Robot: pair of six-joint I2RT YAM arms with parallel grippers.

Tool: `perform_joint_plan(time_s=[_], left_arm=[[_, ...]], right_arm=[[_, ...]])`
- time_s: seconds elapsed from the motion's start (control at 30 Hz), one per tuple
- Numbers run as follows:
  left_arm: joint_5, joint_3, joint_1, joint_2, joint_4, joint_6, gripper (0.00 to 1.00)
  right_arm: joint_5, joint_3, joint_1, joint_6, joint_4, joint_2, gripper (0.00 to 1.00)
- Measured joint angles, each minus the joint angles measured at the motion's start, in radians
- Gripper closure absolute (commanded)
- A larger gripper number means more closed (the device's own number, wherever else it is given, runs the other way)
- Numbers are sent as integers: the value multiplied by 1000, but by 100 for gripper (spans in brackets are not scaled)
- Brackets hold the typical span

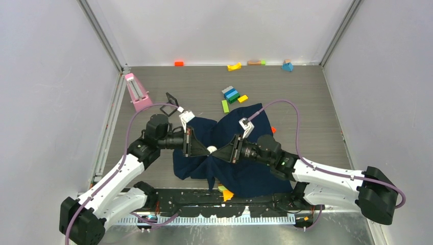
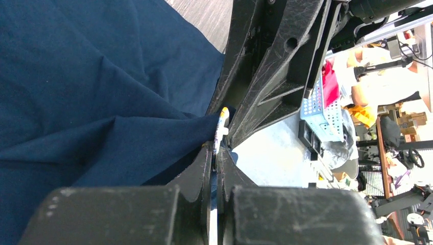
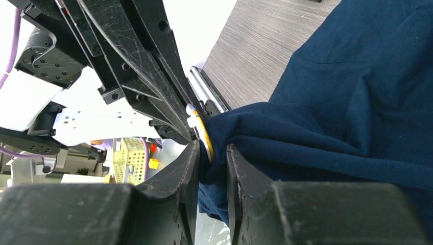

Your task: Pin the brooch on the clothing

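Observation:
The clothing (image 1: 253, 168), a dark navy T-shirt, lies crumpled mid-table, and a fold of it is lifted between the two arms. Both grippers meet tip to tip above it. My left gripper (image 1: 198, 147) (image 2: 217, 148) is shut on the brooch (image 2: 221, 125), a thin disc seen edge-on sticking out past its fingertips. The brooch's pale back (image 1: 211, 149) shows from above. My right gripper (image 1: 231, 151) (image 3: 212, 148) is shut on a bunched fold of the shirt (image 3: 332, 117). The brooch's yellow rim (image 3: 203, 131) is pressed against that fold, just inside the right gripper's left finger.
A pink stand (image 1: 137, 92) sits by the left wall, with a black square frame (image 1: 172, 98) near it. Coloured blocks (image 1: 232, 94) lie behind the shirt. Along the back wall are an orange block (image 1: 178, 63), a yellow wedge (image 1: 234, 66) and a blue block (image 1: 287, 65). A yellow-orange piece (image 1: 226, 194) lies at the near edge.

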Motion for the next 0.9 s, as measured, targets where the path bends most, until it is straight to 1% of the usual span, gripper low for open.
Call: perform_joint_plan(time_s=[0.07, 0.17, 0.2, 0.23, 0.27, 0.3, 0.33, 0.4, 0.43, 0.47, 0.5, 0.57, 0.6, 0.63, 0.67, 0.7, 0.8, 0.9], left_arm=[[-6, 0, -3, 2, 2, -13, 100], [-11, -2, -7, 2, 6, -34, 100], [-12, -5, -6, 0, 4, -39, 100], [-13, -9, -4, -1, 0, -41, 100], [-16, -14, -3, -1, -4, -43, 100], [-19, -21, -3, -1, -14, -44, 100], [-23, -24, -3, -1, -21, -45, 98], [-30, -27, -3, -2, -47, -41, 88], [-32, -27, -3, -3, -58, -37, 81], [-36, -27, -3, -7, -71, -34, 73], [-40, -27, -3, -14, -88, -29, 63], [-48, -27, -3, -31, -116, -20, 35], [-56, -27, -3, -46, -137, -16, 27], [-67, -27, -3, -62, -157, -11, 13], [-78, -26, -3, -76, -176, 2, 2], [-96, -21, -3, -93, -205, 12, 1], [-164, 26, -3, -121, -283, 40, 0], [-241, 98, -2, -98, -314, 57, 0]], right_arm=[[0, 0, -1, -14, -14, -13, 74], [6, 0, -5, -31, -45, -42, 65], [20, 0, -11, -43, -68, -56, 59], [36, 0, -22, -49, -90, -69, 56], [51, 0, -30, -57, -112, -84, 50], [66, 1, -36, -67, -136, -101, 48], [78, 1, -40, -74, -155, -116, 42], [107, 10, -42, -103, -219, -154, 36], [124, 20, -42, -119, -258, -174, 35], [144, 36, -42, -138, -306, -192, 33], [168, 54, -42, -153, -348, -205, 31], [237, 109, -42, -190, -454, -228, 26], [273, 142, -45, -209, -503, -233, 24], [308, 175, -50, -229, -550, -234, 23], [340, 208, -58, -249, -592, -233, 23], [362, 230, -68, -263, -622, -231, 22], [415, 305, -138, -313, -715, -188, 22], [419, 350, -231, -351, -767, -111, 22]])
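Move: I hold the brooch in my left fingers, about 2 cm right of that hand point. From my right hand, which pinches the bunched clothing, the brooch lies about 2 cm left and 1 cm ahead. The left hand has a lime block some 19 cm ahead and 7 cm right, a yellow block about 19 cm back and 7 cm right, and the open black case roughly 19 cm ahead and 17 cm left, all some 17 cm below. My right hand opens off the bunched clothing and swings away quickly, about 13 cm right and 10 cm forward, rolling and turning clockwise as it goes. My left hand keeps its pinch on the brooch while sinking about 2 cm, then spreads its fingers wide, lets go and draws some 3 cm left, rising again at the end. ##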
